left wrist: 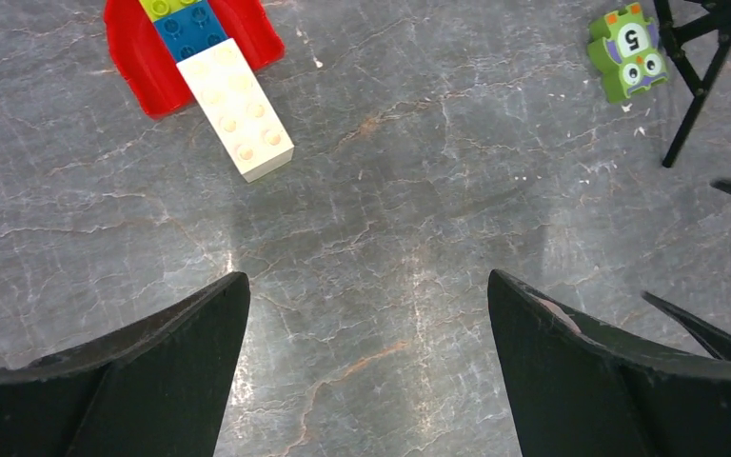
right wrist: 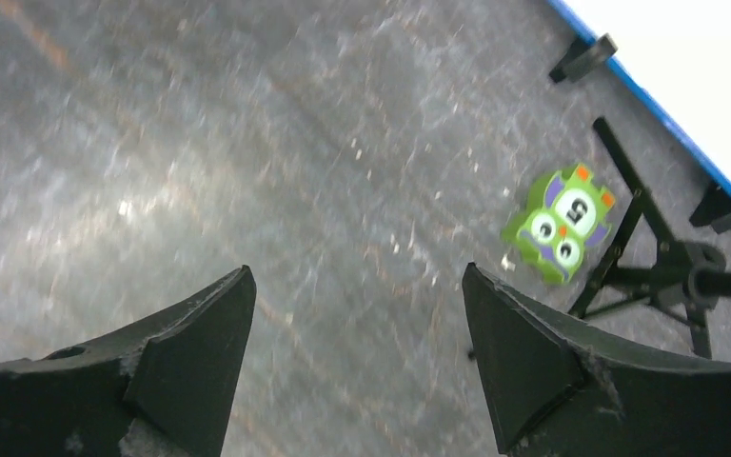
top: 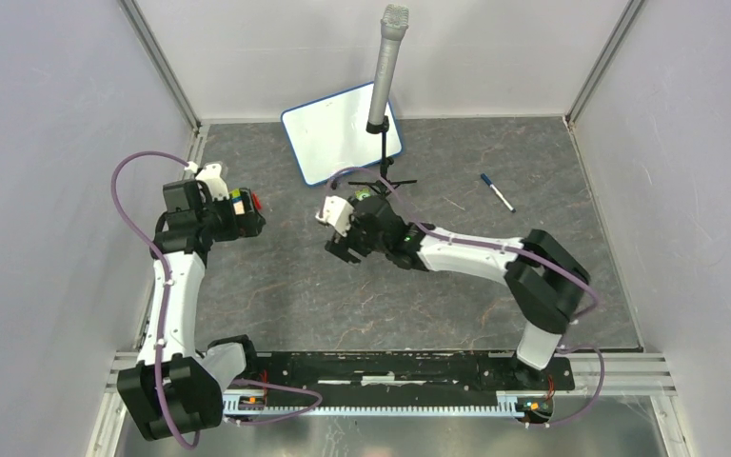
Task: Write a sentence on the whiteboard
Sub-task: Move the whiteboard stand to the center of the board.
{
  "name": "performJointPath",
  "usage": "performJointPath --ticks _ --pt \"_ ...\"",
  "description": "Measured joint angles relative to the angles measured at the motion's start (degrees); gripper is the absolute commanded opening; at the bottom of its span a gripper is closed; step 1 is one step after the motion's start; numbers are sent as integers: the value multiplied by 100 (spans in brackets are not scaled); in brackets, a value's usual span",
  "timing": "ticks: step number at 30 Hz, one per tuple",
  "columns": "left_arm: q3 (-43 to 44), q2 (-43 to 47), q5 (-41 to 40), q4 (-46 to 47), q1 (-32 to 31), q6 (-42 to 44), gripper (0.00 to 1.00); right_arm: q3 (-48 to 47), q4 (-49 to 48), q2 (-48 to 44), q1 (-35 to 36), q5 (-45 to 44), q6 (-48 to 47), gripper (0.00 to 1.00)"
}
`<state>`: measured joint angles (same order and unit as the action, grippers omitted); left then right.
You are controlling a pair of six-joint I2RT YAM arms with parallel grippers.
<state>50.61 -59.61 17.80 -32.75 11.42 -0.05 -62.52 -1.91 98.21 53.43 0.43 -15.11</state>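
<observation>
The whiteboard (top: 341, 131) lies tilted at the back of the table, white with a thin blue edge. No sentence shows on its face, and a microphone hides part of it. In the right wrist view only a corner of the whiteboard (right wrist: 685, 57) and its black feet appear. A blue-capped marker (top: 497, 191) lies on the table to the board's right, far from both grippers. My left gripper (top: 247, 225) (left wrist: 365, 276) is open over bare table at the left. My right gripper (top: 340, 250) (right wrist: 356, 269) is open and empty, in front of the board.
A microphone (top: 385, 67) on a black tripod (top: 384, 181) (right wrist: 661, 271) stands just before the board. A green owl block (top: 362, 195) (left wrist: 630, 52) (right wrist: 562, 224) lies beside the tripod. A red, blue and white brick stack (top: 243, 203) (left wrist: 236, 109) sits ahead of the left gripper.
</observation>
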Motion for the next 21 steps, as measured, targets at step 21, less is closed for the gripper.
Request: performJointPath --ticks 21 --pt "0 131 227 46 109 -208 100 -2977 -402 2745 -396 -1587 1043 53"
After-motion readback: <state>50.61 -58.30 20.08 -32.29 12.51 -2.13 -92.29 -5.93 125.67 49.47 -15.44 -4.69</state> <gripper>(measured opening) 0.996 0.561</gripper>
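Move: The whiteboard's middle lies about 30 cm ahead of the right hand, nearly in line with it (1 cm left), and some 6 cm lower. The green owl toy is roughly 17 cm ahead and 3 cm to the right, and the mic stand's tripod foot about 19 cm ahead and 9 cm right, both some 8 cm below. From the left hand the whiteboard is about 29 cm ahead, 18 cm right and 12 cm down. Touching nothing yet, the right hand heads forward about 14 cm towards the near left part of the whiteboard, drifting some 5 cm left early on and passing left of the owl toy. It rises slightly, then sinks a couple of centimetres, while the wrist turns clockwise by about 25 degrees and the empty, wide-open fingers narrow to just over half open. ##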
